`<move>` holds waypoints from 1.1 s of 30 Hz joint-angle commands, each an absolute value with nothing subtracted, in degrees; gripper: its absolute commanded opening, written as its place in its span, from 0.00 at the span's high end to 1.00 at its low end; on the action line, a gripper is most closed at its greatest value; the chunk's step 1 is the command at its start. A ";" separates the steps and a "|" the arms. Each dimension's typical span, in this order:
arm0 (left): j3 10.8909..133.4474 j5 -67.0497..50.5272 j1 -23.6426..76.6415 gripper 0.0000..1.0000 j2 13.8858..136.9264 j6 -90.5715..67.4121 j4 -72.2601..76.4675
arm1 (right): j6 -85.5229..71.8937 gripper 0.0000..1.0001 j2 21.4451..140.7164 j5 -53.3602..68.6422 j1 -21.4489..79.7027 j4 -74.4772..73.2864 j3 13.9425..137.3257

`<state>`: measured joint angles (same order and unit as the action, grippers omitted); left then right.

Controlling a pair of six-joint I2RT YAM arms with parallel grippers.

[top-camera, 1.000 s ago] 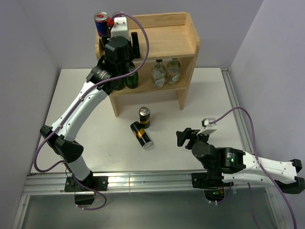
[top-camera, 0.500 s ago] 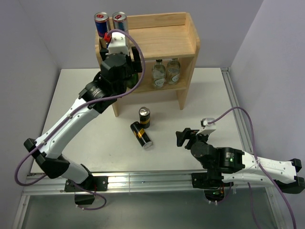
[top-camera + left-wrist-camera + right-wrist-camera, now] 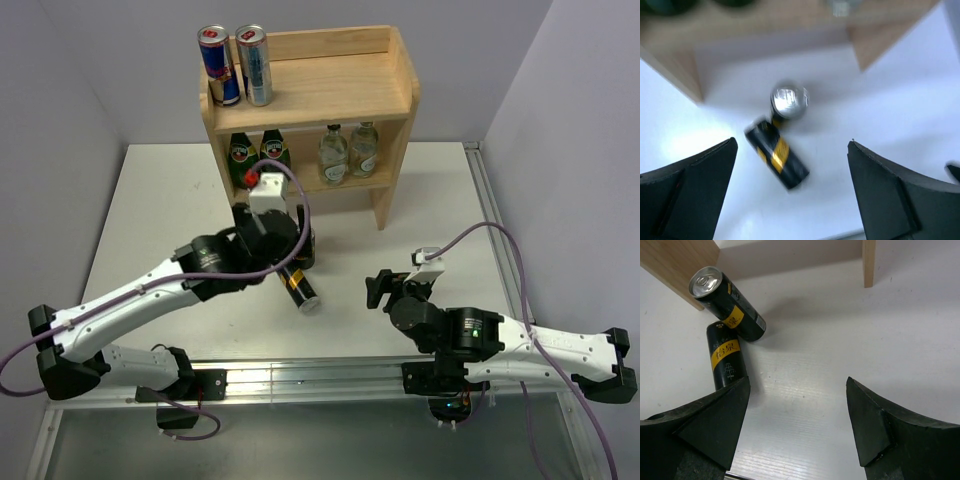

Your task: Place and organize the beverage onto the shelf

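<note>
The wooden shelf (image 3: 385, 85) stands at the back. Two blue-and-silver cans (image 3: 213, 65) (image 3: 253, 65) stand on its top board at the left. Two clear bottles (image 3: 333, 152) (image 3: 364, 148) stand on the lower tier. One black-and-gold can (image 3: 788, 102) stands on the table and the other (image 3: 777, 155) lies beside it; both show in the right wrist view, standing (image 3: 727, 302) and lying (image 3: 726, 357). My left gripper (image 3: 292, 250) (image 3: 792, 190) hovers open and empty above them. My right gripper (image 3: 380, 288) (image 3: 797, 425) is open and empty, to the right of the cans.
Two green bottles (image 3: 240, 155) (image 3: 274, 150) stand on the lower tier at the left. The shelf's side panels (image 3: 869, 262) reach down to the table. Grey walls close in the white table (image 3: 160, 210) at left, back and right.
My left arm has drawn back from the shelf top, leaving the second blue-and-silver can there, and dropped over the black-and-gold cans. The right arm has barely shifted.
</note>
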<state>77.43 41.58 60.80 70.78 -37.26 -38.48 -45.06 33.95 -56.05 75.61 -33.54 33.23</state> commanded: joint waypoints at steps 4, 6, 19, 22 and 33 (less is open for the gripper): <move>72.52 34.37 64.42 0.01 72.07 -56.59 -51.23 | -46.32 0.16 33.84 -58.18 75.76 -33.57 34.45; 70.85 32.44 64.51 0.01 70.76 -58.79 -51.07 | -46.84 0.16 33.14 -58.27 75.76 -33.75 34.19; 56.07 22.51 57.05 0.01 76.81 -57.57 -32.26 | -46.76 0.16 29.97 -58.18 75.76 -33.75 33.49; 56.86 21.18 54.77 0.01 80.32 -56.25 -29.89 | -46.32 0.16 28.92 -57.92 75.76 -33.31 33.13; 58.19 20.57 50.19 0.01 89.73 -55.37 -27.16 | -45.26 0.16 27.16 -56.87 75.85 -32.17 32.34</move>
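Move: The black can lying on the table is some 28 cm below the left hand, about 2 cm ahead and 2 cm to its right. The standing black can touches its far end, roughly 9 cm ahead of the left hand, 4 cm right and 23 cm down; the foot of the shelf's left leg is some 15 cm ahead, 12 cm left and 30 cm down. From the right hand the lying can is about 10 cm ahead, 22 cm left and 15 cm down. No touch can be seen yet: the left hand drops fast, some 24 cm, towards the lying black can, first drawing back about 6 cm away from the shelf, then curving forward again as it sinks. The wrist tips some 30 degrees farther down and the fingers stay wide open, ending close above the middle of the can, on either side of it. ##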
